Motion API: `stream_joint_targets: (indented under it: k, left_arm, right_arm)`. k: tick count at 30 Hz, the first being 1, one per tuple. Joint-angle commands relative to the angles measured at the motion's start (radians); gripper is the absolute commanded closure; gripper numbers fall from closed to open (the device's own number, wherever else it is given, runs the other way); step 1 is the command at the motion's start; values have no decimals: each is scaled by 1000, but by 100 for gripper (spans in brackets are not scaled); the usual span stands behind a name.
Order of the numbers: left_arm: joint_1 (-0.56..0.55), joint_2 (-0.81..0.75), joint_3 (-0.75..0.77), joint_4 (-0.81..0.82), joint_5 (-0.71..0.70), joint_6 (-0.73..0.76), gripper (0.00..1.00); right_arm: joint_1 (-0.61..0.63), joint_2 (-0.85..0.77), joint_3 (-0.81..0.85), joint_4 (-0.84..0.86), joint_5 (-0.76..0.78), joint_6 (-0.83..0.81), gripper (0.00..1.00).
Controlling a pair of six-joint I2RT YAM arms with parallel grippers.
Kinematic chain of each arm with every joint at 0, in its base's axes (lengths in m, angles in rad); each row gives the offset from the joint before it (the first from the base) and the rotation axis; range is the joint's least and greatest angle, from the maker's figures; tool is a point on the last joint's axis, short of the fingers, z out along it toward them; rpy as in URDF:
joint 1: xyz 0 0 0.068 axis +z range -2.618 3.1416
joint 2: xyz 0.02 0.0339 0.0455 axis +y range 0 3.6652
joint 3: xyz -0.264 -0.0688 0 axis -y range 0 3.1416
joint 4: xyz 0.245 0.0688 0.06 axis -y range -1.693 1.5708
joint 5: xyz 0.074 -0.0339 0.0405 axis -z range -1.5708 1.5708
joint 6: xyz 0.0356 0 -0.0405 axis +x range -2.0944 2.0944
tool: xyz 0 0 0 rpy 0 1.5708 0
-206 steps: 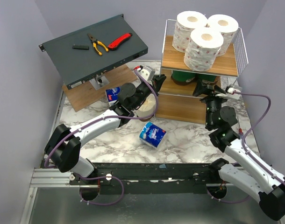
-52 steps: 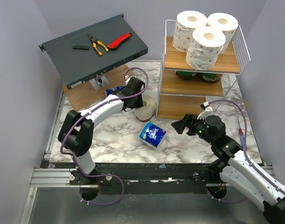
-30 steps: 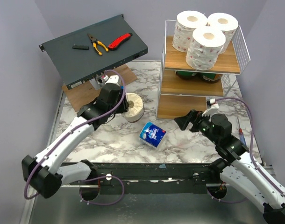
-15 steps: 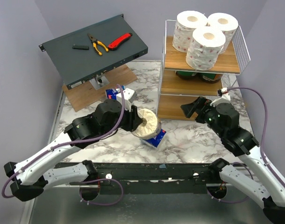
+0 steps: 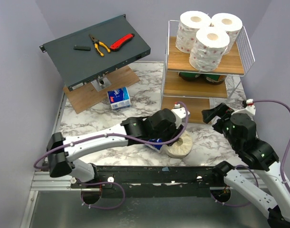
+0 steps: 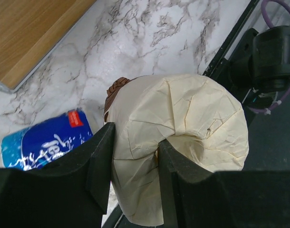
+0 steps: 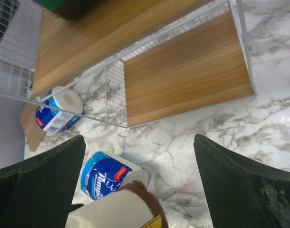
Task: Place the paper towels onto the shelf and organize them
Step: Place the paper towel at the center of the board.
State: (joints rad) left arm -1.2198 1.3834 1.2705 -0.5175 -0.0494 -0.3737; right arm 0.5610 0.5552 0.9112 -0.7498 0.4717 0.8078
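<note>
My left gripper is shut on the plain cream roll, low by the table's front edge. In the left wrist view its fingers pinch the cream roll's wall. A blue-and-white pack lies right beside it. A second blue-and-white pack lies near the flat board. The shelf carries three white rolls on top and green-wrapped rolls on the middle tier. My right gripper hangs open before the shelf's bottom board, above the nearer pack and the cream roll.
A slanted dark grey box at the back left bears pliers, a red knife and a small black piece. A flat wooden board lies under it. A black rail runs along the table's front edge.
My left arm has carried the cream roll from beside the shelf's left side forward and right, past the blue pack, to the front edge. My right gripper has drawn back to the right, still open.
</note>
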Motion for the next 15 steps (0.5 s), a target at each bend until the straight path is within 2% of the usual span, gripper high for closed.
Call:
stream_joint_targets:
  k: [1, 13, 15]
  left_arm:
    - [-14, 120, 108, 112, 48, 31, 100]
    - [-12, 320, 81, 185, -105, 20, 100]
    - [-12, 331, 74, 199, -109, 12, 96]
  right_arm:
    - [-2, 18, 14, -101, 10, 54, 0]
    - [-1, 68, -31, -124, -101, 60, 0]
    - [-1, 78, -34, -132, -99, 72, 0]
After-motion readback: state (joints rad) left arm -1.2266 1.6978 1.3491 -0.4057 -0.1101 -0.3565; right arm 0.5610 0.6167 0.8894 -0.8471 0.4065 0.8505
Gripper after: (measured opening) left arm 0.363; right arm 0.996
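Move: The left hand still grips the cream paper towel by its rim; the bottom board's middle is about 20 cm ahead, 10 right and 17 below. The blue roll lies roughly 11 cm left, level fore and aft, 13 below. From the wide-open right hand, the cream paper towel is some 13 cm back, 13 left and 12 below, while the board's middle is about 12 ahead, straight in line, 21 below. Left lowers the gripped paper towel about 8 cm, shifting 5 right; right, open, sinks 4 cm, tipping down. ##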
